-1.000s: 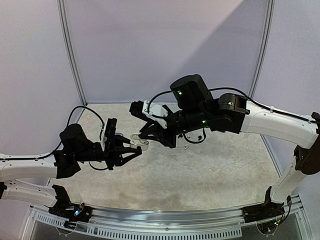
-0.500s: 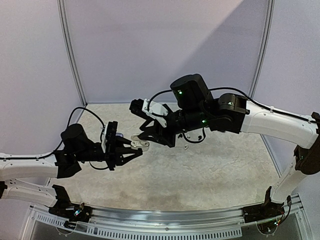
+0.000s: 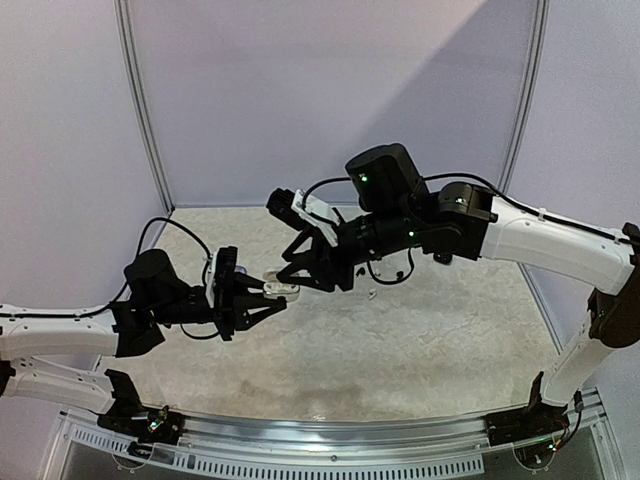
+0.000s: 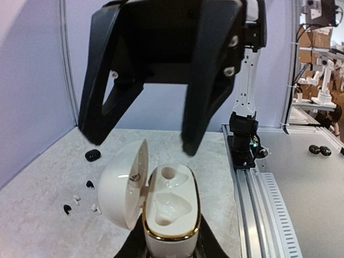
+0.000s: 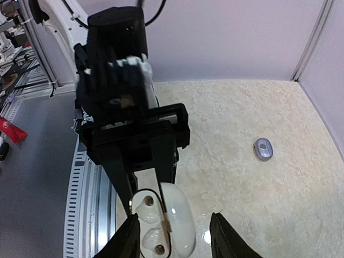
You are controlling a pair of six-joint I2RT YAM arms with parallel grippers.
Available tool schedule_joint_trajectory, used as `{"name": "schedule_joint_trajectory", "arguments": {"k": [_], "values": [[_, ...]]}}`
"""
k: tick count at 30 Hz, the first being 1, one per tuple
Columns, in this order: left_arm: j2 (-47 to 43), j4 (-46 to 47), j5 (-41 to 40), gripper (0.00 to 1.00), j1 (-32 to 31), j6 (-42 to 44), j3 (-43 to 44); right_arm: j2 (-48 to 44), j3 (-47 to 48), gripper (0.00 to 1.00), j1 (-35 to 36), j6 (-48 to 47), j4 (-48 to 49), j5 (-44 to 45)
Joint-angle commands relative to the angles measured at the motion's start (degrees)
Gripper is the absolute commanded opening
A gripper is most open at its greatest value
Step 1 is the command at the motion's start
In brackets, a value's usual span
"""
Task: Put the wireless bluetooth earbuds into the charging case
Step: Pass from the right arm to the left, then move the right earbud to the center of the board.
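My left gripper [image 4: 171, 246] is shut on the base of a white charging case [image 4: 171, 207] with a gold rim. The case's lid [image 4: 122, 185] is swung open to the back, and both sockets show empty. The same case [image 3: 281, 290] hangs above the table in the top view. My right gripper [image 3: 306, 268] hovers just beyond it, open, its black fingers [image 4: 194, 134] above the case. From the right wrist, the case [image 5: 161, 226] lies between my spread jaws [image 5: 174, 226], which do not touch it. Tiny black and white earbuds [image 4: 67, 208] lie on the table right of the middle.
A black pebble-like piece [image 4: 92, 155] lies beyond the earbuds. A grey-blue case [image 5: 263, 149] sits on the marbled table toward the far left. A small white piece [image 3: 371, 294] lies under the right arm. The metal rail [image 4: 258, 188] runs along the table's near edge.
My right gripper's jaws have spread apart. The left gripper has tightened on the case and shifted it a little to the right.
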Motion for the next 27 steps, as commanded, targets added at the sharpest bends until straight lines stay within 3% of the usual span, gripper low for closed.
{"name": "schedule_joint_trajectory", "arguments": {"k": [1,5,7,10,12,14,17,27], "values": [[0.24,2.16,-5.51,0.0,-0.12,-10.91,-3.05,1.69,3.27,0.48,-1.26,3.92,0.73,-5.89],[0.34,3.97,-7.91,0.0,-0.12,-11.24,-4.86,1.32,4.49,0.54,-4.23,11.07,3.43,-6.15],[0.5,4.32,-8.85,0.0,-0.12,-10.05,-5.33,1.14,4.97,0.56,-6.69,16.71,3.68,-1.86],[0.12,4.27,-10.49,0.0,-0.12,-7.41,-5.9,1.19,5.63,0.58,-9.97,28.46,-1.63,14.38],[-0.42,3.6,-11.53,0.0,0.01,-5.77,-6.01,2.58,6.66,0.58,-11.58,37.65,-11.52,28.33],[-0.96,3.29,-11.86,0.0,0.18,-4.7,-6.09,4.22,6.45,0.58,-13.23,44.67,-20.25,34.37],[-1.3,3.41,-11.62,0.0,0.4,-4.44,-6.27,8.22,7.01,0.59,-15.46,48.83,-25.27,33.33],[-1.65,3.47,-10.86,0.0,0.99,-3.21,-6.71,24.97,12.57,0.63,-19.76,47.18,-34.01,31.92]]}}
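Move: The nearer white earbud lies on the table about 26 cm ahead of the right gripper, 17 cm to its right and 30 cm below. The second white earbud lies 6 cm beyond it and 2 cm farther right, a black earbud 7 cm beyond it and 2 cm left, and the black case 9 cm beyond it and 19 cm right. From the left gripper, the nearer white earbud is roughly 28 cm ahead, 18 cm right and 25 cm below. Leave the open white charging case in the left gripper and swing the right gripper away, rising about 3 cm first, then forward, right and down towards the nearer white earbud, ending about 18 cm lower. Open its fingers wider and turn it clockwise to point down. Ease the left gripper some 3 cm down, slightly forward and left, still pinching the case. ##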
